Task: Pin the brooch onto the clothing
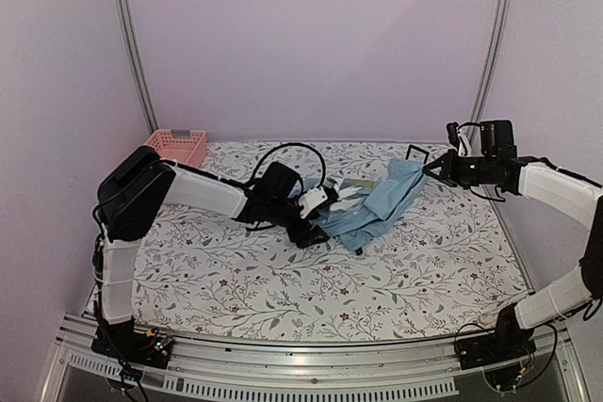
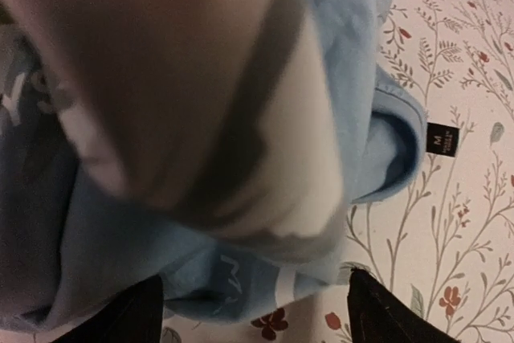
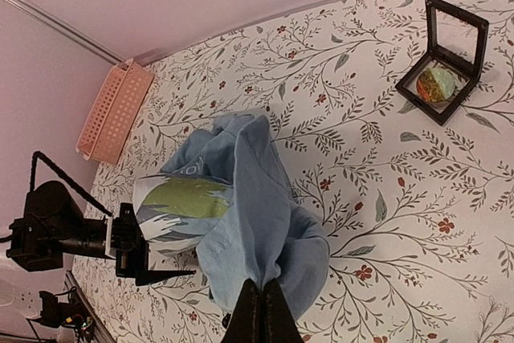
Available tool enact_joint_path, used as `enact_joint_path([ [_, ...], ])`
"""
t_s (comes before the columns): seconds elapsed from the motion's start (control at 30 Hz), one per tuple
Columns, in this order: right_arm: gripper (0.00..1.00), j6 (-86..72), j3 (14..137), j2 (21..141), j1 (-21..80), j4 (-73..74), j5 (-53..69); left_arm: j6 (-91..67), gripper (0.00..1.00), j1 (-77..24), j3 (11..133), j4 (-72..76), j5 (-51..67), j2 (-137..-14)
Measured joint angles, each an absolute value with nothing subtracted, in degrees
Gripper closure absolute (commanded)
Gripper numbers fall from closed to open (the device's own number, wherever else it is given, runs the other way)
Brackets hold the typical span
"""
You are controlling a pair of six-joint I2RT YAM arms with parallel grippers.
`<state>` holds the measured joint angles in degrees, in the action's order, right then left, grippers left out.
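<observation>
The clothing, a light blue T-shirt, lies bunched mid-table. Its green and grey print shows in the right wrist view. My right gripper is shut on a pinched edge of the shirt and holds that end lifted. My left gripper stands open at the shirt's other end. A blue fold lies between its dark fingers, and a sliver of tablecloth shows beside the right one. The brooch, round, orange and green, sits in an open black case at the back, apart from both grippers.
A pink basket stands at the table's back left corner. The flowered tablecloth covers the table. A black size tag marked M lies at the shirt's edge. Metal frame posts rise behind.
</observation>
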<state>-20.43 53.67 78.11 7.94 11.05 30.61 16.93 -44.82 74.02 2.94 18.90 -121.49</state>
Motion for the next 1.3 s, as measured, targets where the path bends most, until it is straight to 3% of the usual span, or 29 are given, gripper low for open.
enact_joint_path([
  [0.03,1.00,-20.4,53.7,78.1,7.9,11.0,30.6,16.9,0.26,-44.9,76.0,2.6,17.2,-123.2],
  [0.1,1.00,-20.4,53.7,78.1,7.9,11.0,30.6,16.9,0.42,-44.9,78.5,2.5,14.7,-125.6],
  [0.17,1.00,-20.3,53.7,78.1,7.9,11.0,30.6,17.0,0.71,-44.9,79.5,2.9,12.7,-127.2],
  [0.2,1.00,-20.3,53.7,78.0,7.9,11.0,30.6,16.8,0.91,-44.8,79.6,3.4,12.1,-127.3],
  [0.23,1.00,-20.3,53.7,77.9,7.9,11.1,30.6,16.7,1.00,-44.8,79.6,3.7,11.2,-127.3],
  [0.47,1.00,-18.5,56.7,75.3,7.9,13.5,31.6,15.4,1.00,-44.1,75.6,5.8,8.9,-123.2],
  [0.73,1.00,-11.3,76.0,73.7,7.9,18.5,40.1,17.5,1.00,-41.1,77.2,-6.0,4.0,-97.8],
  [0.97,1.00,-9.1,84.4,71.4,7.9,18.0,48.6,19.6,1.00,-42.1,82.1,-12.6,4.3,-82.0],
  [1.13,1.00,-9.6,83.4,70.3,8.0,16.8,50.1,21.6,1.00,-42.4,81.1,-16.7,3.8,-79.7],
  [1.3,1.00,-10.6,78.8,71.9,8.1,17.0,47.0,22.1,1.00,-39.7,79.5,-20.3,6.0,-86.3],
])
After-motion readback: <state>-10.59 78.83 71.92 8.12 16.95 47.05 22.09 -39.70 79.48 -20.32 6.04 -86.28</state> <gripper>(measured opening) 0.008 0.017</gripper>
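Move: The clothing's loose near-left edge lies some 4 cm ahead of the left hand and 2 cm below it, level side to side; its black size tag is about 9 cm to that hand's right and 4 cm back, and the brooch box about 23 cm ahead and 24 cm right. From the raised right hand, which already holds one corner, that loose edge is level fore and aft, about 25 cm left and 21 cm down, and the brooch box about 19 cm straight ahead. The clothing's loose edge is pinched as the left hand slides about 4 cm forward and slightly down over the table and shuts its fingers. Both hands then swing the clothing up, the left by over 35 cm while drawing about 10 cm left, away from the right hand, the right still gripping its corner; wrists tip upward, then both sink partway again, easing forward. ##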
